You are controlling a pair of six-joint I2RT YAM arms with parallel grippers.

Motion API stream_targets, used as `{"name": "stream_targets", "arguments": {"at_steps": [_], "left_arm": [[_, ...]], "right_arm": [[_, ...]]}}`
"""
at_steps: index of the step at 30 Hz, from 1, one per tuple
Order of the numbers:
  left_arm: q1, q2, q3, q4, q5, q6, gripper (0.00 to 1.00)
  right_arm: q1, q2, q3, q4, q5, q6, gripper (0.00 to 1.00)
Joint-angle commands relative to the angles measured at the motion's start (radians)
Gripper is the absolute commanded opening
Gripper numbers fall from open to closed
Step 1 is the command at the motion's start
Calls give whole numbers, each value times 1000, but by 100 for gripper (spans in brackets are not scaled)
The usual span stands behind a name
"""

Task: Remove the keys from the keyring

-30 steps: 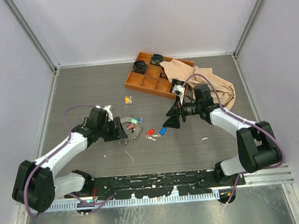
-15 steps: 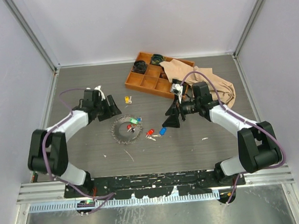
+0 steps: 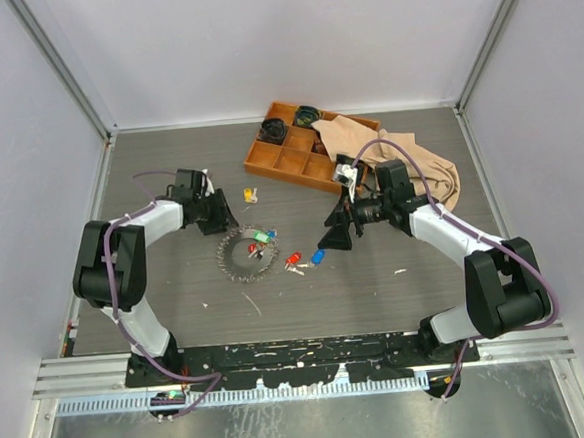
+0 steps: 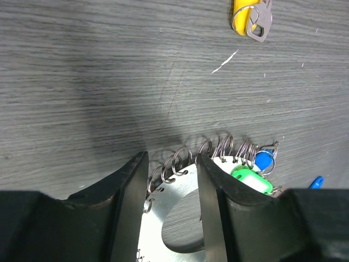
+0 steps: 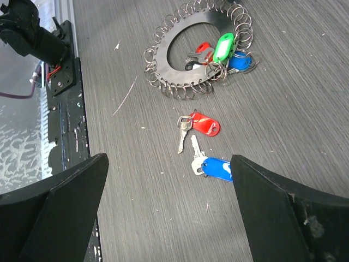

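The keyring is a flat silver disc with a hole, its rim threaded with several small wire rings. It lies on the table. Keys with a green tag, a blue tag and a red tag hang from it. Loose keys lie apart from it: red-tagged, blue-tagged and yellow-tagged. My left gripper hovers at the disc's far-left rim, jaws partly open, gripping nothing. My right gripper stands wide open above the two loose keys.
An orange compartment tray stands at the back with dark items in it. A beige cloth drapes over its right end. White walls close in three sides. The arms' base rail runs along the near edge.
My left gripper has pulled off the keyring and swung back to its far-left side, widening and then narrowing. The keyring stayed in practically the same place. The right arm barely moved.
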Motion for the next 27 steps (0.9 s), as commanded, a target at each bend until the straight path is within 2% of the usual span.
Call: {"name": "stream_targets", "arguments": {"at_steps": [1, 7, 14, 19, 27], "left_arm": [[1, 21, 27, -21, 44, 11, 39], [2, 19, 21, -19, 59, -5, 27], [2, -14, 7, -4, 91, -21, 0], [-2, -93, -12, 10, 87, 0, 0], [-36, -217, -41, 47, 57, 29, 0]], "right_arm": [[6, -25, 43, 11, -9, -18, 100], [5, -28, 45, 6, -6, -23, 100], [5, -20, 44, 8, -21, -15, 100], [6, -8, 19, 83, -69, 61, 100], [34, 34, -82, 357, -64, 277, 100]]}}
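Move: Just beneath the left fingers, about 1 cm back and 1 cm down, are the small wire rings on the keyring's far rim. The keyring's middle is some 6 cm back and 2 cm right; its green tag is about 3 cm back and 6 cm right. The yellow-tagged key lies about 6 cm ahead and 4 cm right. From the right hand, those rim rings are roughly 3 cm ahead, 21 cm left and 13 cm below. Closing from about half open to fully shut, the left fingers pinch a small wire ring at the keyring's far rim while easing about 1 cm back and 1 cm right. Then, keeping their hold, they draw it up about 4 cm, quickening at the end, with hardly any turn of the wrist. ##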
